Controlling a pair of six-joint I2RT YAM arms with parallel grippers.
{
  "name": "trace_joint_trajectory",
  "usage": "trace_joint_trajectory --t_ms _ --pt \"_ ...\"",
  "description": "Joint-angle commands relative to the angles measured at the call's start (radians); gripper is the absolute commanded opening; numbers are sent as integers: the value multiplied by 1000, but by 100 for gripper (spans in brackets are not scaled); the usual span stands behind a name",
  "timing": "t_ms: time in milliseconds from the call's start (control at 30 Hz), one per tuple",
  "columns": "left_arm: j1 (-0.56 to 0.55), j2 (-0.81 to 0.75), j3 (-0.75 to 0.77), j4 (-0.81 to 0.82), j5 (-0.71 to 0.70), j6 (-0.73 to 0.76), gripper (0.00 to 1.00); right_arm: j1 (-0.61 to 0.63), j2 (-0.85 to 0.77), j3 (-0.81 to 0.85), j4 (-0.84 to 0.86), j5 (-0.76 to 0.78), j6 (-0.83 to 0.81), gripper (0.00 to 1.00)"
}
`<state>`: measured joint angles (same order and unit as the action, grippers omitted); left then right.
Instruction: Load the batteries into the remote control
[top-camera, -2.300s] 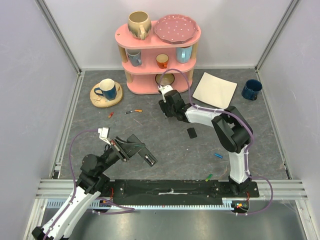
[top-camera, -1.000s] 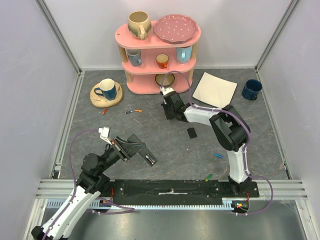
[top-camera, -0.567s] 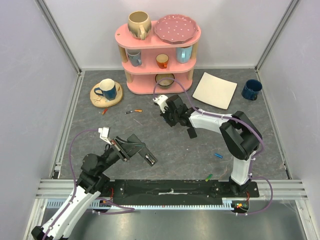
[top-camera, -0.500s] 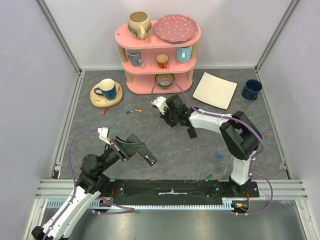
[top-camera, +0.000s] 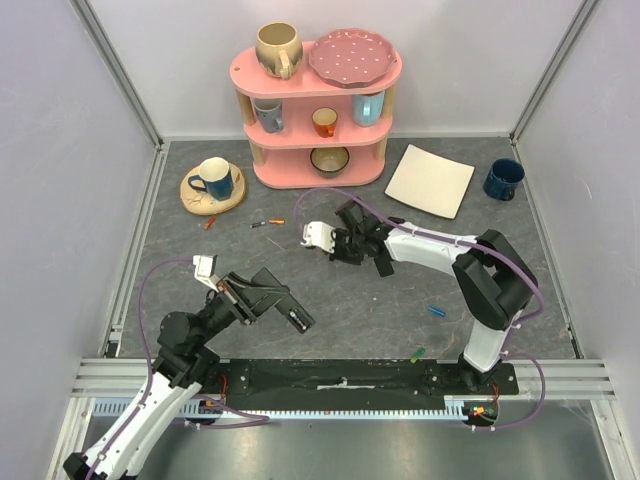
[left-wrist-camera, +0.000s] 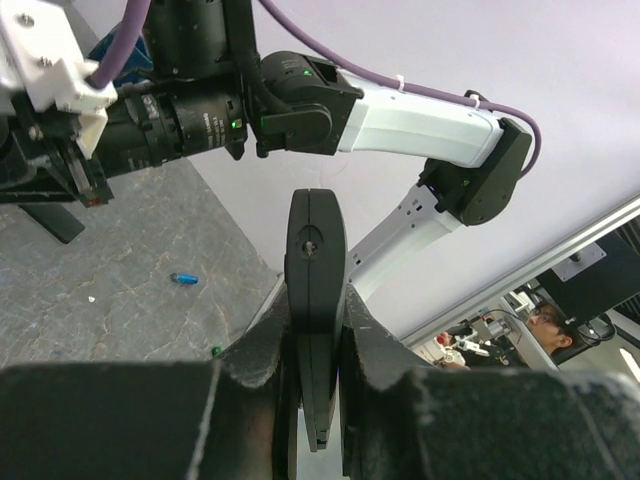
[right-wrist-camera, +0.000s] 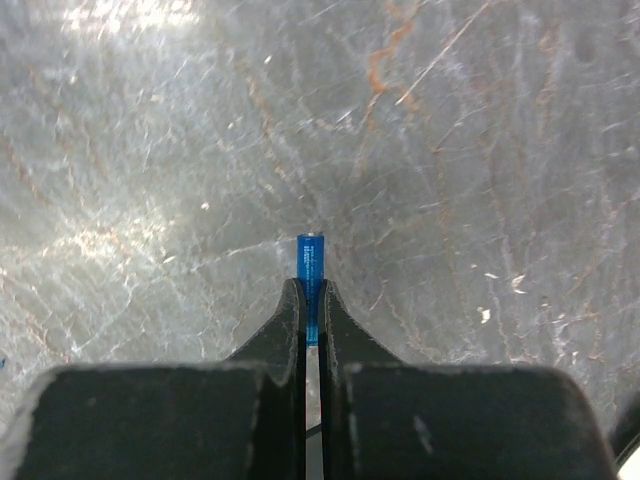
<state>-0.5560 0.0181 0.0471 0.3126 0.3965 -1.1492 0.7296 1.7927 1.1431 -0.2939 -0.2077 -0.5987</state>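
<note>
My left gripper (top-camera: 262, 297) is shut on the remote control (top-camera: 290, 310), a slim black bar held off the table at the near left. In the left wrist view the remote control (left-wrist-camera: 316, 270) stands edge-on between the fingers. My right gripper (top-camera: 347, 246) hangs over the middle of the table, shut on a blue battery (right-wrist-camera: 310, 258) whose tip sticks out past the fingertips above the grey surface. Loose batteries lie about: a blue one (top-camera: 437, 310), a green one (top-camera: 418, 353), an orange one (top-camera: 270, 222) and a red one (top-camera: 209, 222).
A pink shelf (top-camera: 245, 75) with mugs, a bowl and a plate stands at the back. A blue mug (top-camera: 212, 180) sits on a wooden saucer at back left. A cream square plate (top-camera: 430, 180) and a dark blue cup (top-camera: 503, 178) are back right. A small black piece (top-camera: 384, 265) lies beside the right gripper.
The right arm has swung its gripper away from the shelf, toward the near side, turning its wrist. The left arm and the remote control have not moved.
</note>
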Motion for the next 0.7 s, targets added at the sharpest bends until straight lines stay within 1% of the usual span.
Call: trace_joint_trajectory --t_ms 0,67,300,400,433,500,533,600,633,667 --pt "5 -10 -85 60 28 -21 2 1 -26 -49 -27 -44 -93 0" --pt "5 -44 -84 51 28 -24 2 -1 -26 -72 -24 -55 -101 0" --pt "5 -49 -87 52 27 -35 2 -1 -1 -86 -10 -93 -70 1" --pt "5 -47 -84 51 28 -34 2 -1 11 -92 -8 -104 -49 9" --pt "5 -47 -84 49 28 -34 2 1 14 -92 -8 -104 -41 16" --pt "5 -49 -85 48 30 -35 2 1 16 -92 -7 -95 -27 23" --pt "5 -49 -87 48 31 -37 2 -1 13 -95 -4 -93 -27 30" --pt "5 -49 -87 46 33 -37 2 -1 5 -105 9 -84 -15 36" --pt "5 -49 -85 46 33 -37 2 1 1 -108 10 -73 -13 43" --pt "5 -49 -85 45 33 -35 2 1 -7 -112 19 -70 -10 45"
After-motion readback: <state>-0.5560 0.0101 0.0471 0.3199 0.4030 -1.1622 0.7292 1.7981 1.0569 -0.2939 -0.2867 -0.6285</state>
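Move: The blue battery is already pinched in the right fingers; the bare patch of table it is taken to lies about 3 cm back, 1 cm to the right and some 4 cm below that hand. The black cover lies about 10 cm right and 4 cm back of the hand, the thin stick some 16 cm left and 2 cm ahead. From the left hand, which holds the remote up, that patch is roughly 14 cm ahead, 15 cm right and 23 cm below. The blue battery is lowered to the bare tabletop by the right hand, which goes back and down about 3 cm each way, edging slightly right, then all but stops low over the table. The fingers there open to a bit under half and let go of the battery, staying around it while the hand tips only about 5 degrees. ##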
